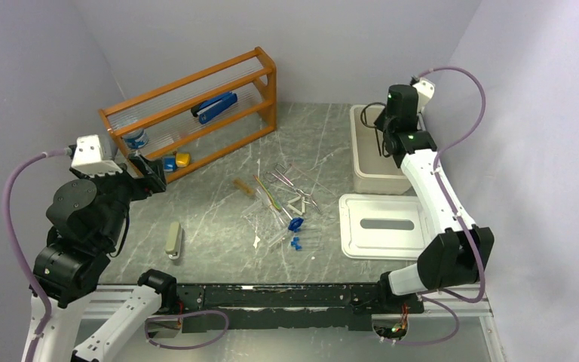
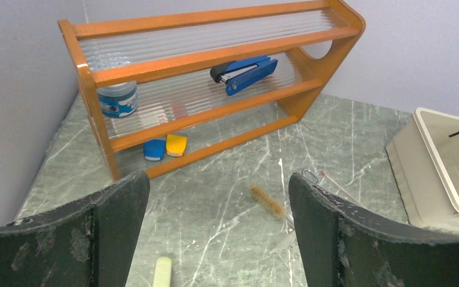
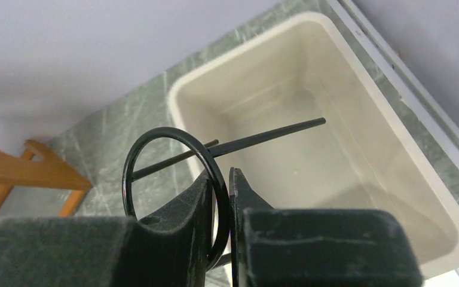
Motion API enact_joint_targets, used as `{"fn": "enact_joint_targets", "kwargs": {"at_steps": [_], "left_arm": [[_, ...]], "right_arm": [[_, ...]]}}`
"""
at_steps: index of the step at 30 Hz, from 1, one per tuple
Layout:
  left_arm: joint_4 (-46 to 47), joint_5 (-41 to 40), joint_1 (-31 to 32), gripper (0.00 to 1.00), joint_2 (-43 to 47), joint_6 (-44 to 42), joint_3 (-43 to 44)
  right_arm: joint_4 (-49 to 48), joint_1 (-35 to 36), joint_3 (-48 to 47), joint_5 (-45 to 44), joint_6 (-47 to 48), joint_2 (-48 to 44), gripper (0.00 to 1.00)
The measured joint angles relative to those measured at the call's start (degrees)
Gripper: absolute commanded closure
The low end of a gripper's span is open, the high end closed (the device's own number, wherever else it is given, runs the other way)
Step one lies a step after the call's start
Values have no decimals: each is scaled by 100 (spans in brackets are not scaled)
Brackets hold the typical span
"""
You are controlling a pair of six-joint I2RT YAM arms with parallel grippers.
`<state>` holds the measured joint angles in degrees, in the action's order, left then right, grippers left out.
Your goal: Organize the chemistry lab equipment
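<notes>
My right gripper (image 1: 383, 134) (image 3: 221, 197) is shut on the black wire ring stand (image 3: 170, 179), holding it over the beige bin (image 3: 346, 89) at the back right. The stand also shows in the top view (image 1: 377, 128). On the table's middle lie the small items: metal tweezers (image 1: 286, 179), a white triangle (image 1: 298, 204), thin rods (image 1: 265, 193), clear blue-capped tubes (image 1: 295, 225) and a clear tube rack (image 1: 260, 215). My left gripper (image 1: 148, 173) (image 2: 218, 221) is open and empty, high above the table's left side. A bristle brush (image 2: 267, 200) lies to the right of it.
A wooden shelf (image 1: 188, 113) at the back left holds the blue stapler (image 1: 215, 108), a jar (image 2: 117, 98) and blue and yellow pieces (image 2: 166, 146). The beige bar (image 1: 173, 239) lies at the front left. The bin's lid (image 1: 383, 225) lies in front of the bin (image 1: 373, 177).
</notes>
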<state>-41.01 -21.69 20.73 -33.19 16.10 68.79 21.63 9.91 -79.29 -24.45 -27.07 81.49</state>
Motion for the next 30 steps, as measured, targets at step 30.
{"fn": "enact_joint_targets", "kwargs": {"at_steps": [30], "left_arm": [[52, 501, 0, 14, -284, 238, -105]], "right_arm": [[-2675, -1246, 1360, 2907, -1025, 1593, 100]]}}
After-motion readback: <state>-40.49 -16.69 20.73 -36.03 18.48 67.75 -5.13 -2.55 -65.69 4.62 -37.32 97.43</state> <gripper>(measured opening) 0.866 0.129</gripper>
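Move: The right hand already grips the ring stand by its ring, high over the beige bin. The bin's middle lies about 3 cm ahead, 4 cm to the right and 22 cm below. The white lid lies some 20 cm back and 2 cm right, and the metal scissors about 7 cm back and 26 cm left, both around 29 cm down. From the left hand the bin is roughly 26 cm ahead, 54 cm right and 31 cm lower. Still pinching the ring stand, the right hand lowers it legs-first some 13 cm down into the bin, first straight down, then also about 6 cm forward, slowing towards the end. The wrist rolls about 20 degrees, left side rising, and swings slightly counter-clockwise; the fingers keep their hold. Empty and open, the left hand drifts about 2.5 cm right and sinks slightly. ##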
